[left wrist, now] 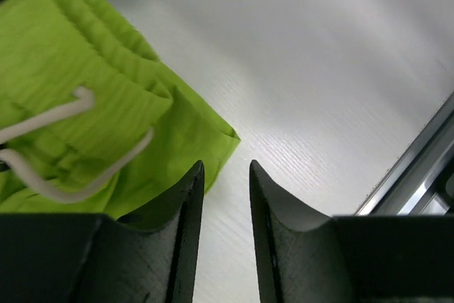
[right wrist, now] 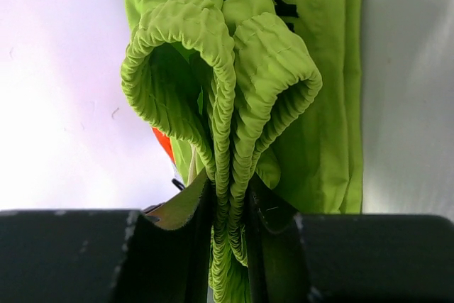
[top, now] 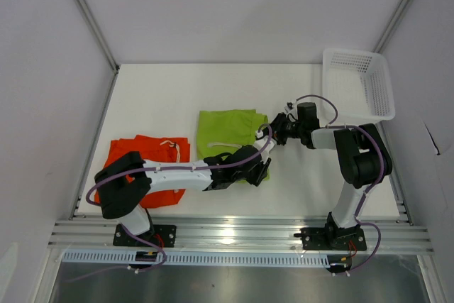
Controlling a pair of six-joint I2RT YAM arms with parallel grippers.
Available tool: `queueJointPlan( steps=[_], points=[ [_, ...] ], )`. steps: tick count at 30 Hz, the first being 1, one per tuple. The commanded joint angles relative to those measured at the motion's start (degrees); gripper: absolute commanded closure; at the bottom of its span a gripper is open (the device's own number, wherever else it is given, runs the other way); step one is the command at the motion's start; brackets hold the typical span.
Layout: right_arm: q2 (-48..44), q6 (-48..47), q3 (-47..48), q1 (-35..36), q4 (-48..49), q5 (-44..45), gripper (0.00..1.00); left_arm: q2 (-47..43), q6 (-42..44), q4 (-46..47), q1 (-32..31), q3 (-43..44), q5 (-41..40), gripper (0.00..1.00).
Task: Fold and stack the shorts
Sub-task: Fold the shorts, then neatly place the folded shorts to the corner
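The lime green shorts (top: 225, 131) lie at the table's middle, and the orange-red shorts (top: 150, 155) lie flat at the left, partly under my left arm. My right gripper (top: 269, 133) is shut on the green pair's bunched elastic waistband (right wrist: 228, 104), which fills the space between its jaws (right wrist: 230, 196). My left gripper (top: 261, 171) hovers at the green pair's near right corner. In the left wrist view it stands open (left wrist: 225, 169) with only bare table between its fingers; the green corner (left wrist: 191, 133) and a white drawstring (left wrist: 78, 175) lie just left of them.
A white mesh basket (top: 389, 97) stands at the back right corner. Grey side walls and a metal rail (top: 234, 232) along the near edge bound the white table (top: 177, 90).
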Motion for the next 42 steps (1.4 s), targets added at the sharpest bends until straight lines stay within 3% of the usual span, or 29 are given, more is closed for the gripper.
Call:
queueJointPlan(
  steps=[1,11,22,27,42],
  points=[
    [0.05,-0.11,3.06,0.5,1.63,-1.7,1.0,2.58,3.99,2.71,-1.12,2.11,-2.91,0.67],
    [0.22,-0.81,4.73,0.68,0.04,-2.05,1.0,8.04,4.69,1.03,-1.2,3.79,-8.88,0.67],
    [0.31,-1.07,5.79,0.94,-1.19,-1.97,1.0,2.24,2.58,8.68,-1.47,-2.62,-12.75,0.62],
    [0.48,0.07,6.49,1.2,-0.49,-2.49,1.0,3.99,1.79,7.72,-1.47,-1.31,-16.79,0.61],
    [3.99,-4.32,13.08,2.08,-6.81,-4.69,1.0,14.54,-0.49,12.72,-2.35,-1.4,-11.96,0.7]
  ],
)
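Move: The green shorts' near right corner lies about 3 cm ahead of the left hand, 2 cm to its right and 8 cm below; the middle of the shorts is some 12 cm ahead and 10 cm to its left, equally low. The right hand already holds the bunched elastic waistband between its fingers, with that corner about 14 cm back from it, straight back, and 6 cm below, and the shorts' middle 4 cm back and 13 cm left. The left hand sinks towards the near right corner of the green shorts in two dips, easing forward and lifting a little between them, about 7 cm down and 3 cm forward in all, its wrist turning some 10 degrees, until its slightly open fingertips come down on the cloth just left of the corner, a small ridge of fabric between them. The right hand keeps its pinch on the gathered waistband and carries it about 3 cm up and 2 cm each forward and left, away from that corner. ##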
